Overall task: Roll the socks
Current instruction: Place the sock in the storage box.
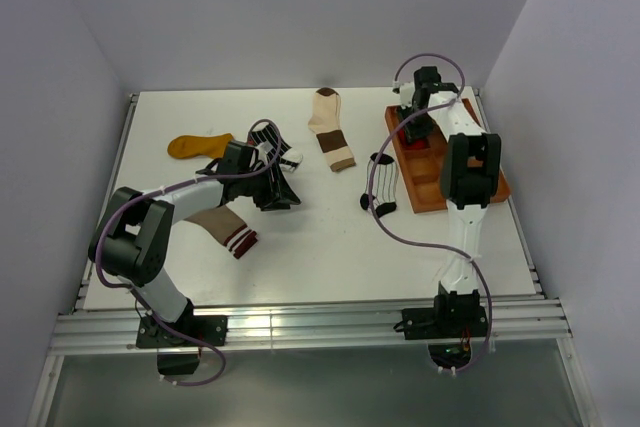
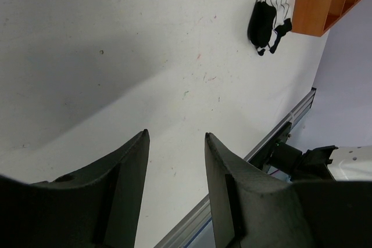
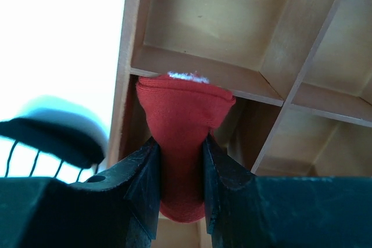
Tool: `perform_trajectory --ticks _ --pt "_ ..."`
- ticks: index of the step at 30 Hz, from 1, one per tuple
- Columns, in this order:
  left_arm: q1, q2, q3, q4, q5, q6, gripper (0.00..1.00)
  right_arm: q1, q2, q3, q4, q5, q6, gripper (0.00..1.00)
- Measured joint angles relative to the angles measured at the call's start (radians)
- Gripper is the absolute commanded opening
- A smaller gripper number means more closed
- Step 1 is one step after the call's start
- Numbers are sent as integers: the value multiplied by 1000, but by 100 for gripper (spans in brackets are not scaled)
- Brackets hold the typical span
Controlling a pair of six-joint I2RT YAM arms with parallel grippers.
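Observation:
My right gripper [image 3: 179,140] is shut on a rolled red sock [image 3: 183,114] and holds it over a compartment at the left edge of the brown tray [image 3: 203,69]; from above it hangs at the tray's far end [image 1: 413,130]. Beside the black-white striped sock [image 1: 270,139], my left gripper [image 1: 280,195] stands open with only bare table between its fingers [image 2: 135,161]. A mustard yellow sock [image 1: 198,145], a taupe sock with a striped cuff [image 1: 225,229], a cream-and-brown sock [image 1: 330,127] and a white pinstriped sock [image 1: 382,185] lie flat on the white table.
The brown tray [image 1: 482,190] lies along the table's right side with the pinstriped sock [image 2: 270,4] just left of it. An aluminium rail [image 1: 310,325] runs along the near edge. White walls close in the left, back and right.

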Motion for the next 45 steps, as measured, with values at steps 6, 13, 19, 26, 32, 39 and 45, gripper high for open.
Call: perform_trajectory --ticks 6,13,19,26,32,39,45 --pt "0 0 0 0 0 0 49 -35 11 -8 2 -34 14 9" --pt "0 0 0 0 0 0 49 -37 -5 -51 29 -41 14 40" --pt "0 0 0 0 0 0 50 -38 -6 -51 20 -41 28 57" --pt "0 0 0 1 0 2 53 -38 -27 -51 10 -33 52 63" --pt "-4 -2 0 2 -3 18 56 -38 -121 -63 11 -26 67 65" --pt "-12 -29 0 -5 -39 27 55 -38 -190 -63 20 -26 69 65" --pt "-13 -169 -4 -66 -262 14 53 -38 -225 -66 22 -27 75 66"
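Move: The right hand holds the rolled red sock over the storage box; its cell, second from the far edge in the left column, lies about 1 cm back, 1 cm right and 2 cm below. The empty far-left cell is some 6 cm ahead and 1 cm right, the striped sock 13 cm back and 9 cm left, the beige sock 2 cm ahead and 25 cm left. From the left hand the red sock's cell lies roughly 19 cm ahead and 39 cm right. Ease the right gripper about 1 cm down, back and right to set the held red sock into its cell, then open the fingers to let go and lift nearly straight up some 10 cm, tilting the fingertips about 10 degrees farther forward. Only at the very end, start the empty left hand up, left and forward, about 5 cm in all, its fingers staying half open. ##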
